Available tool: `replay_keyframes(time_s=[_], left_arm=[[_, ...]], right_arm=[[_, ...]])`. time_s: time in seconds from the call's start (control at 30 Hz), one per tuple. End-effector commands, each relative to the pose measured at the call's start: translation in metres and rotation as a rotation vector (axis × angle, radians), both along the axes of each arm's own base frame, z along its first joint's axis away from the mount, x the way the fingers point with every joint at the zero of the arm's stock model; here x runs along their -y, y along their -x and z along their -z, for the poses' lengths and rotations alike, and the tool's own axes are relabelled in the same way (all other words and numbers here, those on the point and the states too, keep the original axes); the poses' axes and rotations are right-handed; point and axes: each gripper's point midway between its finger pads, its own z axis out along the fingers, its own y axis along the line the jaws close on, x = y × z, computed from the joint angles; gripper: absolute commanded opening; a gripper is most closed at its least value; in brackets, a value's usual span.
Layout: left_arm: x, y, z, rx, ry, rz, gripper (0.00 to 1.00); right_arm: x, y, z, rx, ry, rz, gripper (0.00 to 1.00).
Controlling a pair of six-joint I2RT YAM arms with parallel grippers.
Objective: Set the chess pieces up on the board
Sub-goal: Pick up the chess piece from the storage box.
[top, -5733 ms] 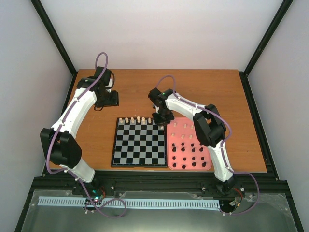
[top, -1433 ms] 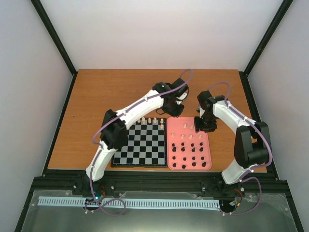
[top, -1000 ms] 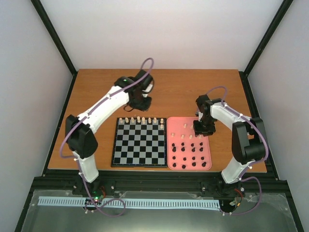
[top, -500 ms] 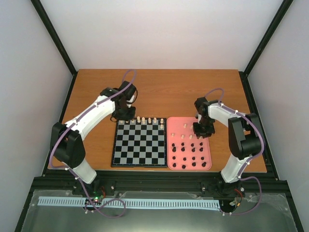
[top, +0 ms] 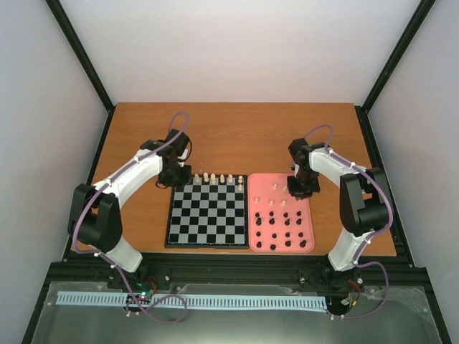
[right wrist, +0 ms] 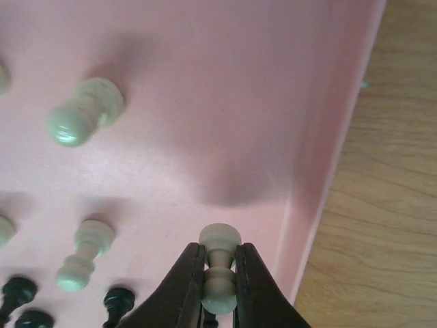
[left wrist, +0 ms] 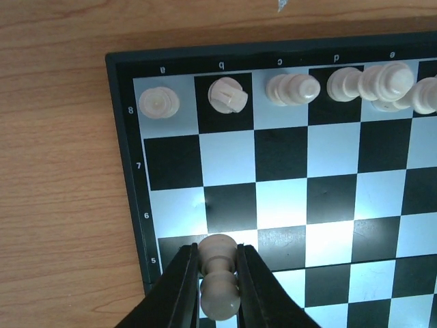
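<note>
The board (top: 207,215) lies flat in the middle, with several cream chess pieces (top: 214,177) along its far row. In the left wrist view that row (left wrist: 292,89) fills the squares marked 8. My left gripper (left wrist: 217,247) is shut on a cream pawn (left wrist: 218,290) above the board's (left wrist: 126,171) left edge, near row 5. In the top view it (top: 176,175) hangs at the board's far left corner. My right gripper (right wrist: 220,247) is shut on another cream pawn (right wrist: 220,236) just inside the pink tray's (right wrist: 328,164) right wall.
The pink tray (top: 310,215) sits right of the board, holding loose cream pawns (right wrist: 83,112) and several black pieces (top: 283,233). Black pieces (right wrist: 117,299) stand close to my right fingers. Bare wooden table (top: 237,132) stretches behind both; black frame posts border it.
The left arm swung left and came forward to the board's far left corner, carrying its pawn. The right gripper closed on a cream pawn in the tray.
</note>
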Motion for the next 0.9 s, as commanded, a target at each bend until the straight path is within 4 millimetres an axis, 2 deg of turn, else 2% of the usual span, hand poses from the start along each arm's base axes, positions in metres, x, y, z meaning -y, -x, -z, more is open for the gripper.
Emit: replay_keyframes(time_s=[0.0,0.13,0.3,0.6,0.87], left_arm=[[0.001,-0.001,0.002,0.021,0.062,-0.038,0.07],[-0.002,0.003,0.015,0.007,0.059,-0.054,0.07],[-0.010,0.001,0.031,-0.005,0.064,-0.094,0.07],[-0.020,-0.013,0.043,0.023,0.021,-0.130,0.07],[-0.028,-0.023,0.057,0.011,0.002,-0.137,0.07]], right_arm=[[-0.005,-0.015,-0.030,0.052,0.023,-0.021,0.03],[-0.028,-0.023,-0.058,0.092,0.011,-0.063,0.03],[-0.068,-0.028,-0.080,0.125,-0.013,-0.139,0.03],[-0.132,-0.036,-0.092,0.147,-0.082,-0.256,0.03],[-0.166,-0.044,-0.099,0.162,-0.105,-0.322,0.03]])
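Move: My right hand already holds a white pawn low over the storage box; g7, its likely square, lies some 24 cm left and 5 cm ahead, with the h7 pawn 21 cm left, 5 ahead. Two box pawns stand close: one 5 cm left and a centimetre back, one 4 left and 4 ahead. My left hand also holds a pawn: a7 is about 2 cm left, 1 ahead and 9 below; the a8 rook is 2 left, 4 ahead, the b8 knight 1 right, 4 ahead. I lift my right hand's pawn about 9 cm, easing forward as it climbs, then swing it left, some 15 cm in all, over the box towards the board, turning counter-clockwise. Meanwhile my left hand sinks about 6 cm towards a7, drifting 2 cm left after a small dip back and return forward. Both grips stay shut. ##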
